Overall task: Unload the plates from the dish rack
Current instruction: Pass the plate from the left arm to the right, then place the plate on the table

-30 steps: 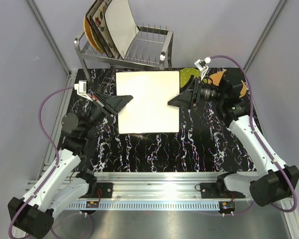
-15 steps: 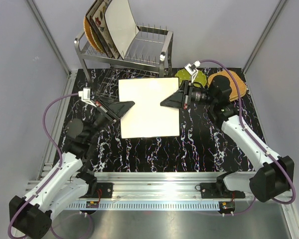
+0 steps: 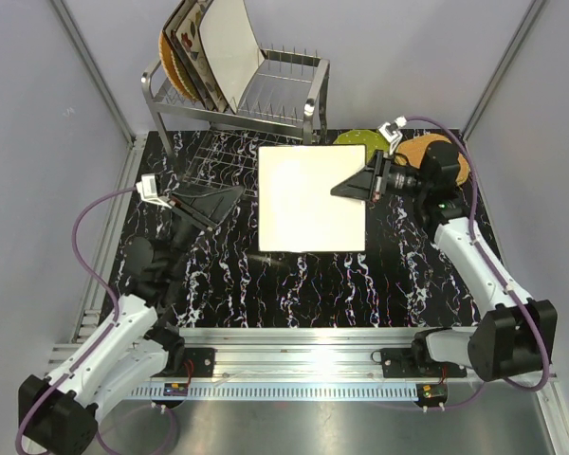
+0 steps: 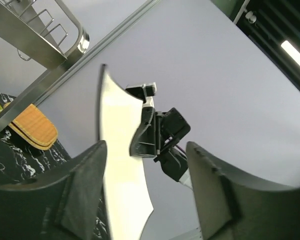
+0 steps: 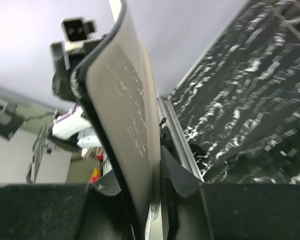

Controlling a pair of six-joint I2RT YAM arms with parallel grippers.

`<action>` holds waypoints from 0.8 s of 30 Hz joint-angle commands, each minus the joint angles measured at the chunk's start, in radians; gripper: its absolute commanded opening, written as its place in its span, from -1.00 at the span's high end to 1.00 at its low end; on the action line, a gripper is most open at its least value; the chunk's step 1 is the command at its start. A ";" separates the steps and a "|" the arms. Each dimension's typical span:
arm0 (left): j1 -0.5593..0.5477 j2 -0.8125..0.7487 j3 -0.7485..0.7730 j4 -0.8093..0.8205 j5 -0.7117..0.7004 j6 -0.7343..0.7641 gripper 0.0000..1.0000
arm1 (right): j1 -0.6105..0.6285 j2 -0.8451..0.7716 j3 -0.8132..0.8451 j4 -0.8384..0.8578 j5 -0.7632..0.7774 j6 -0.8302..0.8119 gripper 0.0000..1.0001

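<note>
A large square cream plate (image 3: 308, 197) hangs flat above the dark marbled table, with my right gripper (image 3: 349, 188) shut on its right edge. In the right wrist view the plate (image 5: 127, 110) runs edge-on between the two fingers. My left gripper (image 3: 229, 194) stands open to the plate's left, apart from it; its wrist view shows the plate (image 4: 117, 170) just beyond its left finger (image 4: 80, 192). The steel dish rack (image 3: 284, 100) stands at the back, with several plates (image 3: 204, 47) leaning upright at its left end.
A green plate (image 3: 353, 139) and a woven wicker plate (image 3: 450, 163) lie on the table at the back right, under my right arm. The rack's lower wire shelf (image 3: 213, 156) reaches out over the table behind my left gripper. Grey walls enclose the table.
My right gripper has shut on the square plate and carried it to the right. The left gripper has opened, let go of the plate's left edge and moved only slightly left.
</note>
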 commanded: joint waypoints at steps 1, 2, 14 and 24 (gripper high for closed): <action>0.005 -0.038 -0.015 0.092 -0.063 0.014 -0.43 | -0.100 -0.059 0.027 -0.129 -0.044 -0.051 1.00; 0.008 -0.044 -0.013 0.058 -0.065 0.025 -0.46 | -0.115 -0.070 0.023 -0.186 -0.049 -0.094 1.00; 0.056 -0.181 0.220 -0.676 -0.157 0.539 -0.92 | -0.306 -0.163 -0.030 -0.733 0.013 -0.527 1.00; 0.056 -0.284 0.257 -0.867 -0.295 0.699 -0.98 | -0.359 -0.064 0.026 -0.926 0.172 -0.762 1.00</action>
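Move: The right hand grips the right edge of the white plate, whose middle is about 8 cm to its left and 3 cm back. It is bound for the open counter, about 10 cm ahead, 12 cm right and 33 cm below. Beyond, at counter level, green plates lie some 38 cm ahead, 12 cm right; orange plates 36 cm ahead, 36 cm right. From the left hand, the white plate is about 25 cm right, 1 cm ahead; the dish rack's middle 35 cm ahead, 6 cm right and lower. Carry the white plate in the right gripper, kept shut on its edge, about 13 cm right and 14 cm down towards the open counter, dipping the fingertips some 25 degrees and turning clockwise. Meanwhile draw the already freed left gripper left, away from the plate, opening it fully while it rolls its left side up and swings counter-clockwise to face the rack. ##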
